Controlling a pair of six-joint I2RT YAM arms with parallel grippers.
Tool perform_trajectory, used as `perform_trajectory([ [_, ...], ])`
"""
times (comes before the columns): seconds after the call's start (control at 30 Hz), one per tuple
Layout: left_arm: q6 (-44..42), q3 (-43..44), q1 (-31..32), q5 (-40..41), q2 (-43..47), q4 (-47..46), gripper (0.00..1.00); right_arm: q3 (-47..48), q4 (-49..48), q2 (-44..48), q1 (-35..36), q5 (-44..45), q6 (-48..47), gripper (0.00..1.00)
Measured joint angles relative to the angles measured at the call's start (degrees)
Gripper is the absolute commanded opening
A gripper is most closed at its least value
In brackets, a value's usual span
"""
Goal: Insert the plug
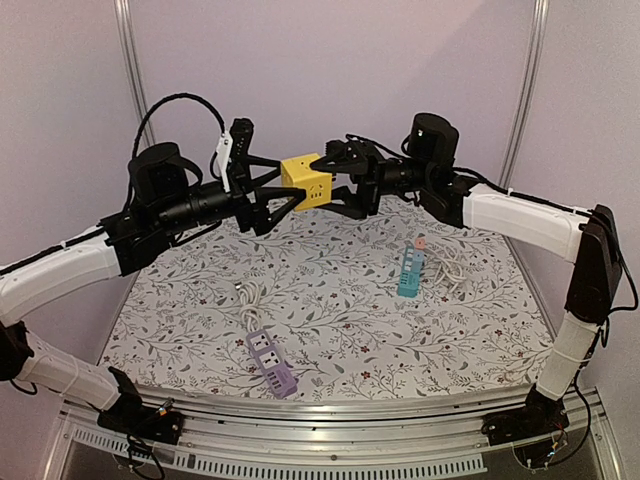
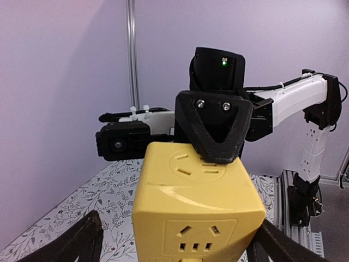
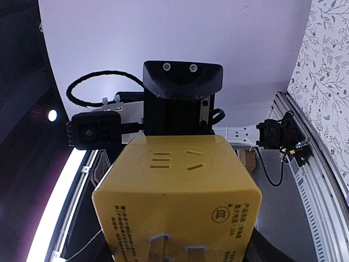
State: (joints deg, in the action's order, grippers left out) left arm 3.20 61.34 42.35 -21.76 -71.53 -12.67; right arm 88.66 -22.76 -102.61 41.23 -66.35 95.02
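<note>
A yellow cube plug adapter [image 1: 308, 180] hangs in the air above the far middle of the table, between both grippers. My right gripper [image 1: 335, 183] is shut on it. In the right wrist view the cube [image 3: 174, 185] fills the space between my jaws [image 3: 174, 254], and its grey prongs [image 3: 158, 245] face the camera. My left gripper [image 1: 288, 185] is open around the cube [image 2: 196, 202]. In the left wrist view its left finger [image 2: 90, 240] stands apart from the cube's side. The right gripper's black finger [image 2: 215, 128] rests on the cube's far socket face.
A purple power strip [image 1: 271, 361] with a white cable [image 1: 250, 298] lies near the front of the flowered table [image 1: 340, 320]. A teal power strip [image 1: 410, 270] with a white cable [image 1: 452, 265] lies at the right. Lilac walls surround the table.
</note>
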Motion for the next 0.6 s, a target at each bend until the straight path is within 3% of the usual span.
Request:
perform_trajectory([
  [0.23, -2.6, 1.2, 1.9, 1.4, -0.8, 0.4, 0.71, 0.2, -0.8, -0.1, 0.1, 0.0, 1.1, 0.10],
  [0.33, -3.5, 1.7, 2.3, 1.6, -1.3, 0.9, 0.57, 0.3, -0.9, -0.4, 0.2, 0.2, 1.4, 0.10],
  [0.47, -4.5, 2.6, 2.5, 2.0, -1.6, 2.1, 0.18, 0.3, -1.3, -0.7, 0.1, 0.2, 1.5, 0.13],
  [0.5, -4.6, 2.9, 2.6, 2.1, -1.6, 2.5, 0.08, 0.3, -1.6, -0.7, 0.1, 0.2, 1.6, 0.20],
  [0.53, -4.9, 3.2, 2.6, 2.1, -1.6, 3.1, 0.01, 0.3, -1.8, -0.7, 0.1, 0.2, 1.6, 0.35],
  [0.6, -5.2, 3.7, 2.6, 2.3, -1.6, 4.1, 0.00, 0.3, -1.9, -0.7, 0.1, 0.2, 1.5, 0.65],
])
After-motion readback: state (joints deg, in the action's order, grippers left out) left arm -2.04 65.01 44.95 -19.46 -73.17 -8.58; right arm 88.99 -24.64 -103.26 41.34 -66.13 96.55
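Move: The yellow socket cube, still gripped by the right hand, lies about 3 cm to the left hand's right and 1 cm ahead, nearly level in height. From the right hand it is roughly 2 cm left, level fore-and-aft and in height. On the table some 38 cm below the left hand, the turquoise power strip is about 17 cm ahead and 29 cm right, the purple one 14 cm back and 5 cm left. Left hand eases about 1.5 cm right over the yellow cube and pinches it, while the right keeps hold. ##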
